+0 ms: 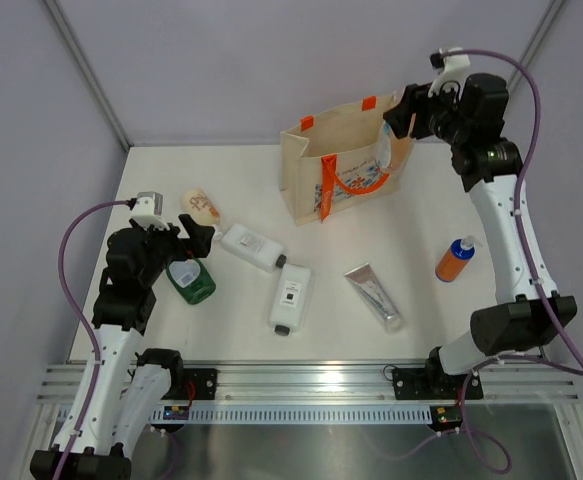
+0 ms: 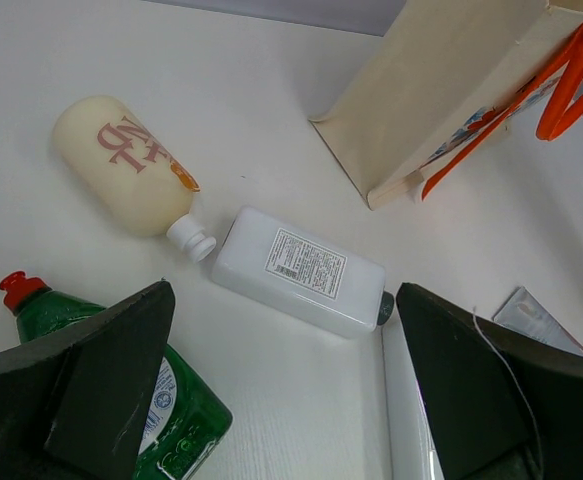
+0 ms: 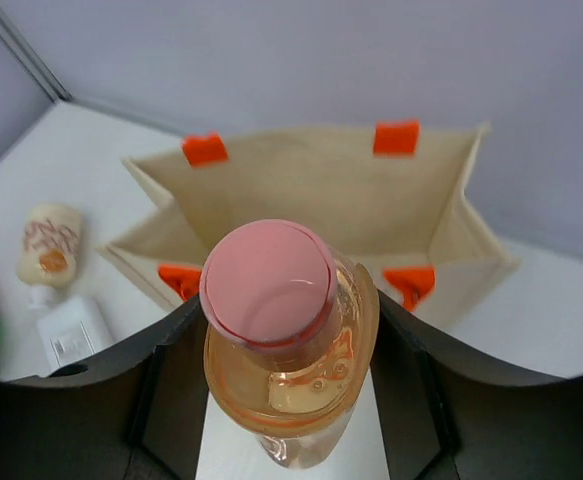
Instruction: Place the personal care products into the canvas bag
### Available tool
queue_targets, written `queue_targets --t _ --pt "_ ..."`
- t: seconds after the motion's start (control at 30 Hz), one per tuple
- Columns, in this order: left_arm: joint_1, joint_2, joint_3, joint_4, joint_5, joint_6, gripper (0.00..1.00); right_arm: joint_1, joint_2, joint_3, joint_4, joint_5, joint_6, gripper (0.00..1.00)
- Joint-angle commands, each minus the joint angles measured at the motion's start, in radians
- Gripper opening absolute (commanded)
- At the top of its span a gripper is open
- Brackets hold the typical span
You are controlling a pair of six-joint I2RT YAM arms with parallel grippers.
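My right gripper [image 1: 401,115] [image 3: 283,350] hangs over the back right corner of the canvas bag [image 1: 311,170] [image 3: 301,190], shut on the tan pink-capped bottle [image 1: 384,150] [image 3: 271,285], whose cap points up at the wrist camera. The bag stands upright with its mouth open. My left gripper [image 1: 199,240] [image 2: 283,330] hovers open over bare table beside the flat green bottle [image 1: 191,280] [image 2: 176,425]. Lying nearby are the beige bottle [image 1: 201,207] [image 2: 121,165], a white bottle [image 1: 253,246] [image 2: 301,270], a second white bottle [image 1: 290,297], a silver tube [image 1: 374,296] and an orange blue-capped bottle [image 1: 455,260].
The bag's orange handles [image 1: 349,182] [image 2: 571,70] droop over its front side. Grey walls close off the table behind and to the left. A metal rail [image 1: 311,385] carrying both arm bases runs along the near edge.
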Motion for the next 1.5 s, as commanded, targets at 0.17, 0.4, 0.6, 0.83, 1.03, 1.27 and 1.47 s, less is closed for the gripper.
queue_targets --t 0.17,0.4,0.6,0.83,1.03,1.27,1.47 --pt "-0.002 0.018 0.03 0.027 0.002 0.034 0.99 0.007 0.474 0.775 0.078 -0.06 0.123 0.0" --pt "-0.004 0.033 0.03 0.024 -0.006 0.047 0.99 0.019 0.664 0.873 0.167 0.037 0.047 0.0" --pt "-0.004 0.064 0.042 0.012 0.016 0.054 0.99 0.016 0.702 0.774 0.184 0.06 -0.05 0.0" --pt "-0.004 0.062 0.041 0.018 0.028 0.055 0.99 0.012 0.688 0.6 0.223 0.089 -0.137 0.0" --pt "-0.004 0.061 0.039 0.013 0.019 0.058 0.99 -0.013 0.705 0.469 0.292 0.123 -0.159 0.0" --pt "-0.004 0.131 0.048 0.035 -0.013 -0.089 0.99 -0.021 0.684 0.41 0.264 0.065 -0.157 0.65" --pt "-0.004 0.292 0.119 -0.088 -0.179 -0.366 0.99 -0.027 0.603 0.536 0.057 -0.056 -0.148 0.99"
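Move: The right hand holds the pink-capped bottle; the canvas bag's middle is about 16 cm ahead, 6 cm left and 26 cm below. From this hand, the lying white bottle is 7 cm back and 35 cm left, the silver tube 21 cm back and 2 cm right, both some 36 cm below. From the left hand, the bag is about 27 cm ahead, 40 cm right and 11 cm lower. Right hand arcs up, 20 cm forward and down into the bag, releasing the bottle; left sinks 5 cm. ##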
